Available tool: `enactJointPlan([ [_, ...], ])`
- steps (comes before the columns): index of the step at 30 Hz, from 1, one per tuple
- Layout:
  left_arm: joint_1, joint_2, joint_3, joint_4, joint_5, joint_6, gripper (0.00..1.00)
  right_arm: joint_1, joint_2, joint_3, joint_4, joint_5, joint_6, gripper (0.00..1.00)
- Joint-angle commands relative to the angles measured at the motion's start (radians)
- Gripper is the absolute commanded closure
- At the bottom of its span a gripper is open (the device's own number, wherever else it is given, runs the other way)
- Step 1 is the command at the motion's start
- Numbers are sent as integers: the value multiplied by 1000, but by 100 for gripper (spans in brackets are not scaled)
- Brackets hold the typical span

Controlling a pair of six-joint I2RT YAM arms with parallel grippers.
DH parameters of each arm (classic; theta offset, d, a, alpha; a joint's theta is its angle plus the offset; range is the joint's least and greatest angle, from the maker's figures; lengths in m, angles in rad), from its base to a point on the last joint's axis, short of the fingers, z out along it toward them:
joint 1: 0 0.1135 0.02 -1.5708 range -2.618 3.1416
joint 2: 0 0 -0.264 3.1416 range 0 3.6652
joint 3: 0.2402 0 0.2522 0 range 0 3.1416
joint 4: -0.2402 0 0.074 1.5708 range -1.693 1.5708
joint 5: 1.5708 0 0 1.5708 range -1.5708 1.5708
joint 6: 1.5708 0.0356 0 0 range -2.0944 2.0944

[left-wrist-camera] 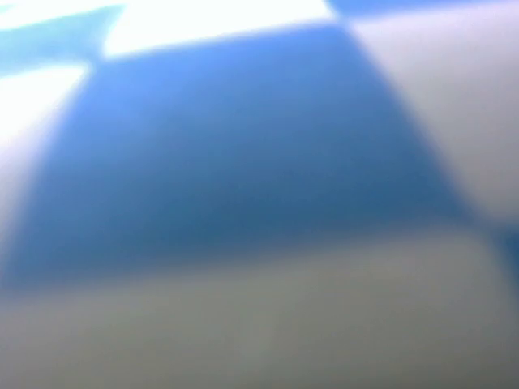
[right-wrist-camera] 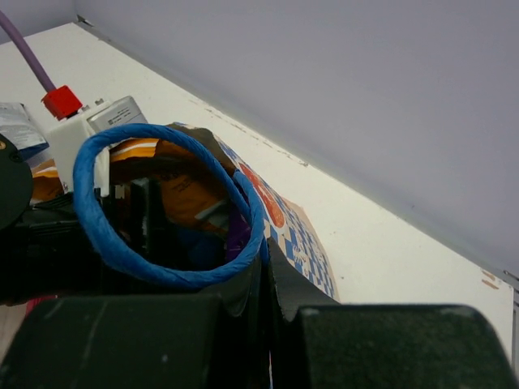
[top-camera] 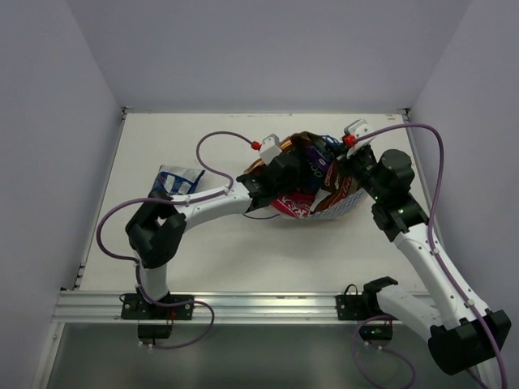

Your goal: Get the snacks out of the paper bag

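The paper bag (top-camera: 345, 203), blue-and-white checkered, lies crumpled at mid-table with snacks bulging from it: a pink-red packet (top-camera: 290, 207) at its near edge and a red-brown chips bag (top-camera: 302, 143) at the right side. A blue-white packet (top-camera: 177, 180) lies apart on the table to the left. My left gripper (top-camera: 296, 174) is pressed into the bag; its wrist view shows only blurred checkered paper (left-wrist-camera: 243, 162), jaws hidden. My right gripper (right-wrist-camera: 268, 251) is shut on the bag's rim by the blue cord handle (right-wrist-camera: 89, 211). Through the loop an orange packet (right-wrist-camera: 186, 190) shows.
The table's back wall runs close behind the bag (right-wrist-camera: 340, 89). The left arm's white camera block with red plug (right-wrist-camera: 77, 121) sits just beyond the handle. A metal rail (top-camera: 243, 306) edges the table's near side.
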Motion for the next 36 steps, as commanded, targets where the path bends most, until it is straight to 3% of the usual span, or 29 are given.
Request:
enactJointPlan([
  [1, 8, -63, -49, 12, -49, -13, 52, 2, -28, 0, 55, -5, 17, 100],
  [6, 8, -100, -55, -5, -59, 43, 94, 2, -30, -2, 53, 8, 17, 100],
  [8, 8, -149, -49, -8, -58, 78, 98, 2, -31, -6, 53, 17, 17, 100],
  [15, 2, -384, 11, -57, 82, 324, 100, 2, -13, -17, 64, 89, 5, 100],
  [21, 5, -514, 28, -177, 140, 399, 100, 2, -4, -30, 73, 136, -5, 100],
  [26, 7, -556, 150, -243, 217, 464, 100, 2, 6, -28, 73, 159, -11, 100],
  [31, 45, -594, 357, -396, 139, 597, 100, 0, 6, -36, 76, 203, -34, 100],
  [36, 186, -646, 407, -406, 27, 695, 98, 0, 6, -39, 81, 237, -23, 100],
])
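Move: The left hand is already in the bag's mouth, with the blue snack packet at its part-open fingers, its middle about 2 cm ahead, 2 cm right and 3 cm below. From this hand, the orange packet stands roughly 6 cm left and 2 cm ahead, the red one 9 cm back and 3 cm left, and the brown one 6 cm right and 5 cm back. From the right hand, shut on the bag's blue handle, the blue packet lies some 3 cm ahead, 5 cm left and 18 cm below. Nearly in place, the left fingers first shut on the blue packet's edge and pinch it. The hand then climbs fast, some 33 cm, drawing out of the bag leftwards by about 15 cm and back a little, its fingertips tilting up. The right hand keeps hold of the handle, easing a few centimetres right and slightly down while turning a little clockwise. ##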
